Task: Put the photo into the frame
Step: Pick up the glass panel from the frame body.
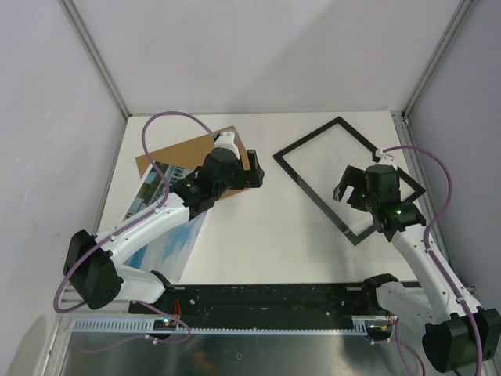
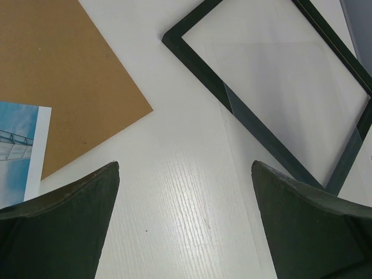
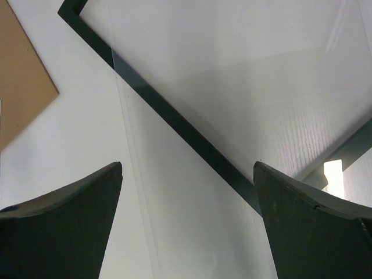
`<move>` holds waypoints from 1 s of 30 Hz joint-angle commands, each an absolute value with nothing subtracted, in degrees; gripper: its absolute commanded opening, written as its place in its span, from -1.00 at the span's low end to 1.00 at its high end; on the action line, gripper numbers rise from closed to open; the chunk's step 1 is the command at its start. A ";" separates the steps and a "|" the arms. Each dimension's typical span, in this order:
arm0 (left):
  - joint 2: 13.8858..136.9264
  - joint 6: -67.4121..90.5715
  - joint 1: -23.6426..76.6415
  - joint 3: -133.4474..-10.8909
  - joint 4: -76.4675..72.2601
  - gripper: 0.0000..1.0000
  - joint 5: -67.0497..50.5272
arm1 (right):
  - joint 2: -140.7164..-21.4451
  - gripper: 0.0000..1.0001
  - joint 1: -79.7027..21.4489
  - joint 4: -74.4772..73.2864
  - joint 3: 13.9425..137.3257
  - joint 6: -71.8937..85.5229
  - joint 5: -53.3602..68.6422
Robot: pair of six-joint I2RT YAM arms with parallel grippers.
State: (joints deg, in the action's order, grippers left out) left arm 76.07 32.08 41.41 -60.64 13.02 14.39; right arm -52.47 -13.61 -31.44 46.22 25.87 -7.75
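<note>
The photo [image 1: 168, 229] lies flat at the table's left, blue sky showing, partly under my left arm and overlapping the brown backing board [image 1: 178, 150]; its corner shows in the left wrist view [image 2: 17, 152]. The black frame [image 1: 306, 138] lies flat at the right, also seen close up [image 2: 203, 68] [image 3: 174, 115]. A clear glazing sheet lies on it, its edge reaching past the frame's near bar. My left gripper [image 1: 252, 171] [image 2: 186, 168] hangs open over bare table between board and frame. My right gripper [image 1: 350, 194] [image 3: 187, 168] is open above the frame's near bar, holding nothing.
The backing board [image 2: 64, 75] [image 3: 20, 81] lies tilted at the back left. Grey enclosure walls with metal posts [image 1: 98, 59] close in the table's back and sides. A black rail [image 1: 266, 298] runs along the near edge between the arm bases.
</note>
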 commanded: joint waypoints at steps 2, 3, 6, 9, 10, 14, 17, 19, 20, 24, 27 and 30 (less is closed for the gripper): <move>75.34 32.21 40.35 -61.69 12.05 0.99 8.74 | -51.56 0.99 -13.44 -31.18 48.63 25.59 -7.54; 75.55 32.50 40.26 -61.69 11.70 0.99 7.36 | -51.66 0.99 -13.44 -31.28 48.66 25.63 -7.55; 76.67 33.62 39.73 -61.22 10.16 0.99 2.52 | -52.02 0.99 -13.45 -31.68 48.67 25.80 -7.34; 78.70 35.77 39.59 -59.72 6.46 0.99 -3.15 | -52.15 0.99 -13.43 -32.37 48.69 25.91 -7.45; 79.52 36.52 39.62 -59.21 4.46 0.99 -5.88 | -52.22 0.99 -13.39 -32.67 48.69 25.92 -7.68; 84.80 41.74 39.62 -55.97 -6.03 0.99 -15.25 | -52.37 0.99 -12.62 -34.00 48.67 25.97 -8.14; 90.20 45.84 39.87 -54.17 -13.89 0.99 -22.15 | -51.78 0.99 -11.63 -35.74 48.69 26.09 -7.92; 94.07 47.52 40.71 -54.46 -16.77 0.99 -24.79 | -51.35 0.99 -11.08 -36.86 48.69 25.95 -7.91; 95.59 48.10 41.14 -54.65 -18.10 0.99 -25.71 | -51.16 0.99 -10.90 -37.28 48.69 25.80 -7.87; 102.18 50.32 42.80 -55.84 -22.13 0.99 -28.69 | -50.28 0.99 -10.37 -38.06 48.69 25.55 -7.58; 106.69 51.91 43.73 -57.29 -24.65 0.99 -30.47 | -50.03 0.99 -10.29 -38.13 48.66 25.80 -6.64; 110.26 53.47 44.65 -58.64 -27.17 0.99 -32.08 | -49.92 0.99 -10.16 -38.10 48.65 25.98 -5.77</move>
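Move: The glass panel lies flat, overlapping the near side of the frame body. Its middle is about 34 cm to the left gripper's right, level fore and aft and some 21 cm below, with its left edge only about 20 cm to the right. The frame body's middle sits 36 cm right and 9 cm ahead; the brown board is 20 cm left and 13 cm ahead. From the right gripper, the panel's middle is roughly 3 cm ahead, 2 cm right and 17 cm below. Swing the left gripper right towards the left edge of the glass panel, soon dropping steeply as well: about 14 cm right, 14 cm down and 6 cm back, coming low over the bare table. Turn its fingers some 50 degrees clockwise to point mostly right, still wide open. Let the open right gripper ease 2 cm back and 2 cm right above the panel. ##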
